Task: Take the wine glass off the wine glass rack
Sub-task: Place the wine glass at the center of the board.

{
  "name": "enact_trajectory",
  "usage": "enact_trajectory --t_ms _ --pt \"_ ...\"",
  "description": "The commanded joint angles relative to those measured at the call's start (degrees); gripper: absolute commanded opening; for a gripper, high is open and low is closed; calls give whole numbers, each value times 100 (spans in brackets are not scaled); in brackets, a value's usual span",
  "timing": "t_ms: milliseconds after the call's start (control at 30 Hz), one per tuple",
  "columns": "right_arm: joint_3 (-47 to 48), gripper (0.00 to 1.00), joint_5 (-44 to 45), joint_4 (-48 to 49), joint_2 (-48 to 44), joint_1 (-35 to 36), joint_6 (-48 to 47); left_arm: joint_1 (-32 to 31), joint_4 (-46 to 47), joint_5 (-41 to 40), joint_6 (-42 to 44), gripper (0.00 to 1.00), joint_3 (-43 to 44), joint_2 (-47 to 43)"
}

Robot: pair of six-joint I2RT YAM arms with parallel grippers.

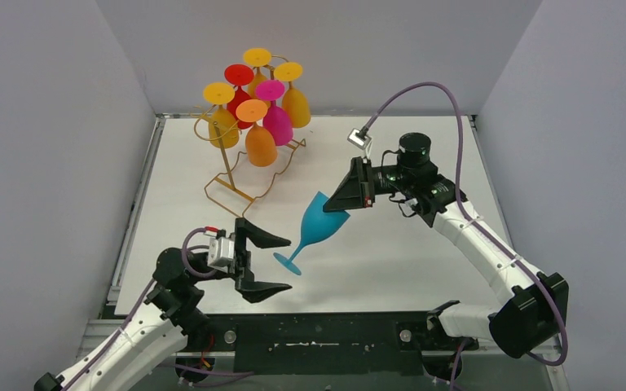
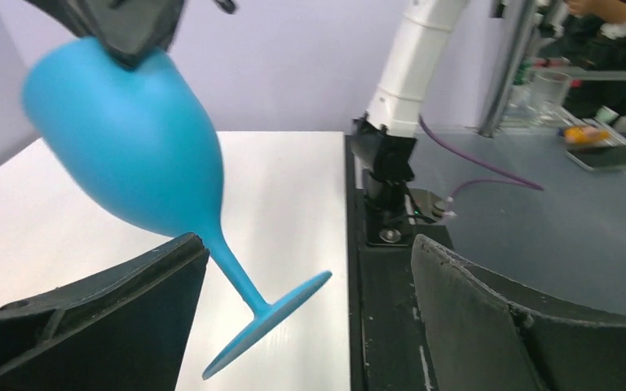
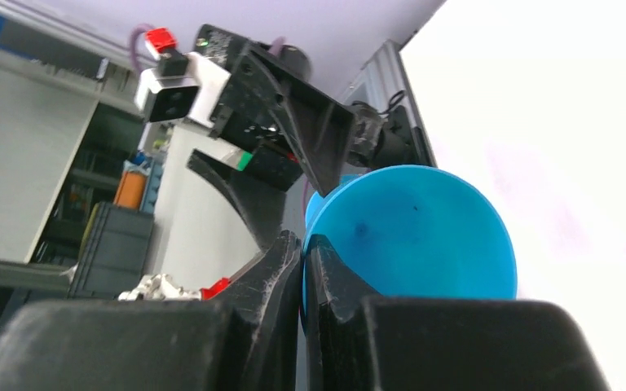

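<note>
A blue wine glass [image 1: 319, 221] hangs tilted over the middle of the white table, bowl up and to the right, foot [image 1: 288, 264] down and to the left. My right gripper [image 1: 336, 208] is shut on the bowl's rim; in the right wrist view its fingers [image 3: 303, 244] pinch the rim of the glass [image 3: 412, 232]. My left gripper [image 1: 290, 264] stands open around the foot. In the left wrist view the stem and foot of the glass [image 2: 122, 138] lie between the wide fingers of that gripper [image 2: 310, 244], nearer the left one. The gold wine glass rack [image 1: 244, 175] stands at the back left.
Several glasses, yellow, red, pink and orange, hang upside down on the rack [image 1: 261, 142]. Grey walls close in the table on the left, back and right. The black rail [image 1: 334, 334] with both arm bases runs along the near edge.
</note>
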Motion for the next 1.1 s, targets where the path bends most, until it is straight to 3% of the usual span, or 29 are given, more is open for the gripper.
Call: enact_trajectory --t_ms 0,467,667,800,1067 --pt "422 0 875 -1292 -110 -51 -1192 1 -1438 -1256 574 95 452 -370" --pt "856 0 5352 -3123 -344 -11 -2277 6 -3927 -5826 99 97 1159 -892" --pt "927 0 6977 -3255 -283 -7 -2479 1 -5359 -6829 50 97 1920 -103" --pt "1075 0 7753 -3246 84 -1 -2483 16 -5562 -7304 38 97 1979 163" --pt "1479 0 8092 -2782 1141 34 -2253 76 -5835 -8220 -253 97 1933 130"
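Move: The right gripper already pinches the blue wine glass by its rim. The open board it carries the glass to lies roughly 20 cm ahead, 8 cm right and 33 cm below it; the rack's near corner is some 12 cm ahead, 18 cm left and 33 cm down. From the open left gripper, the glass's middle is about 5 cm ahead, 4 cm right and 2 cm up, and the rack's near corner around 20 cm ahead, 12 cm left, 28 cm down. Keep the right gripper shut on the rim and carry the glass forward about 18 cm towards the open board, lowering it steadily and easing right, while rolling the wrist clockwise and down to bring the foot underneath. Draw the open left gripper away from the foot, forward and left some 15 cm each, sinking a little later, swinging about 75 degrees counter-clockwise to point forward and down. ##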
